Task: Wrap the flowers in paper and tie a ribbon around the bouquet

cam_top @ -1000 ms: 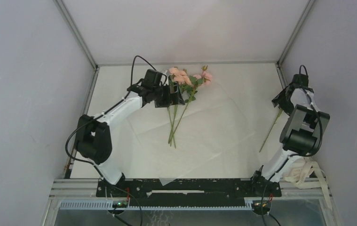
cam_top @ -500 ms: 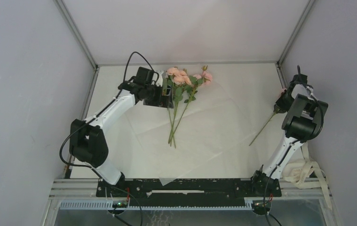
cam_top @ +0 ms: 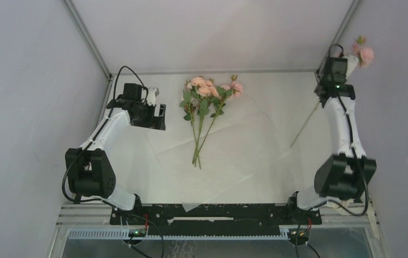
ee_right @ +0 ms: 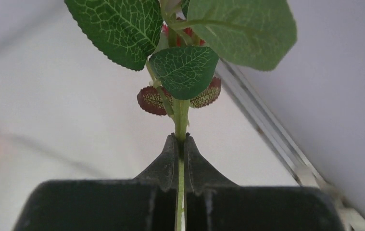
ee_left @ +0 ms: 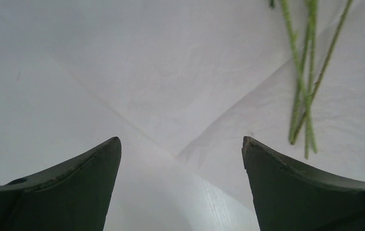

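The flowers (cam_top: 207, 102), pale pink roses on long green stems, lie in a small bunch on the creased translucent paper (cam_top: 244, 150) in the middle of the table. My left gripper (cam_top: 157, 116) hovers open to their left, nothing between its fingers; in the left wrist view the left gripper (ee_left: 180, 144) is over the paper (ee_left: 170, 72), with stem ends (ee_left: 305, 96) at the upper right. My right gripper (cam_top: 346, 63) is raised at the back right corner, shut on one more rose's stem (ee_right: 180, 120) just below its leaves (ee_right: 185, 72). Its bloom (cam_top: 366, 54) points up and its stem (cam_top: 305, 129) hangs down.
Grey walls and metal frame posts close in the table on three sides; the held rose is close to the right wall (cam_top: 400, 107). A bit of cream ribbon (cam_top: 349, 206) shows behind the right arm's elbow at the near right edge.
My right gripper shut on the single rose's stem and lifted it off the table toward the back right corner. My left arm drew back leftward, away from the flowers, staying open.
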Robot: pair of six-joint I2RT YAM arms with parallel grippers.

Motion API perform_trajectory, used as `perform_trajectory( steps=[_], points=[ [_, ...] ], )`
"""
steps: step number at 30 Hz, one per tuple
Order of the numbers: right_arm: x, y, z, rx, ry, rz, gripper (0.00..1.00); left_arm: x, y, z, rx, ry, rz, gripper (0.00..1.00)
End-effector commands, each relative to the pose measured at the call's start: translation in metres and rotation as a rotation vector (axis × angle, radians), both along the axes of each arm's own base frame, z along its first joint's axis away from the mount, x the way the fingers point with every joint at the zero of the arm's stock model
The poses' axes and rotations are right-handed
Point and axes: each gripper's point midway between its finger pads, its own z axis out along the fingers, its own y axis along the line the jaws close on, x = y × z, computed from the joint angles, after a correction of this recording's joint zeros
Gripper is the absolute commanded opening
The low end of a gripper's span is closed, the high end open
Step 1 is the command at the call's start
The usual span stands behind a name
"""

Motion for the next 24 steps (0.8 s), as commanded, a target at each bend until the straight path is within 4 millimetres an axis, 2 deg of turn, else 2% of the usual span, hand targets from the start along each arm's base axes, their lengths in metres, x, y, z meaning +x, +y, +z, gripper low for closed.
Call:
perform_trajectory(
  steps=[1,4,7,9,11,14,17,19,21,24],
  points=[
    [0.016,0.110,0.114,-0.145,-0.327,0.236,0.00,-0.013,0.027,-0.015,0.084,0.015,-0.017,1.00],
    [0.025,0.236,0.112,0.095,-0.439,0.569,0.00,-0.015,0.020,-0.022,0.048,0.039,-0.016,1.00],
    [0.027,0.358,0.080,0.419,-0.418,0.839,0.00,-0.014,0.011,-0.024,-0.005,0.052,-0.018,0.99],
    [0.030,0.417,0.055,0.550,-0.371,0.921,0.00,-0.013,0.009,-0.024,-0.015,0.053,-0.010,0.97],
    [0.040,0.455,0.024,0.605,-0.285,0.926,0.00,-0.013,0.008,-0.026,-0.029,0.056,0.001,0.93],
    [0.061,0.485,-0.016,0.644,-0.210,0.902,0.00,-0.018,-0.003,-0.028,-0.077,0.070,-0.024,0.80],
    [0.078,0.492,-0.056,0.626,-0.148,0.857,0.00,-0.024,-0.017,-0.033,-0.085,0.084,-0.077,0.64],
    [0.083,0.488,-0.075,0.606,-0.092,0.842,0.18,-0.029,-0.026,-0.037,-0.081,0.096,-0.115,0.55],
    [0.082,0.480,-0.080,0.613,-0.057,0.841,0.39,-0.035,-0.038,-0.043,-0.079,0.117,-0.156,0.49],
    [0.069,0.465,-0.060,0.608,-0.080,0.874,0.62,-0.040,-0.057,-0.054,-0.076,0.153,-0.214,0.40]
  ],
)
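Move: The right gripper already holds a rose stem high at the table's right. The flowers laid on the paper are about 51 cm to its left, 5 cm ahead and 18 cm below. Their rightmost pink blooms lie some 41 cm left and 13 cm ahead of that gripper, the stem ends about 55 cm left and 15 cm back. From the empty left gripper, the laid flowers are roughly 16 cm to the right, 2 cm ahead and 12 cm down. Swing the right gripper, rose still pinched, about 47 cm left, lifting over the table before sinking to end 15 cm lower beside the laid flowers. Turn the wrist some 50 degrees counter-clockwise on the way, then half open the fingers around the stem. Meanwhile dip the left gripper about 4 cm, easing left and then back right towards the stems, and close it to under half open. ##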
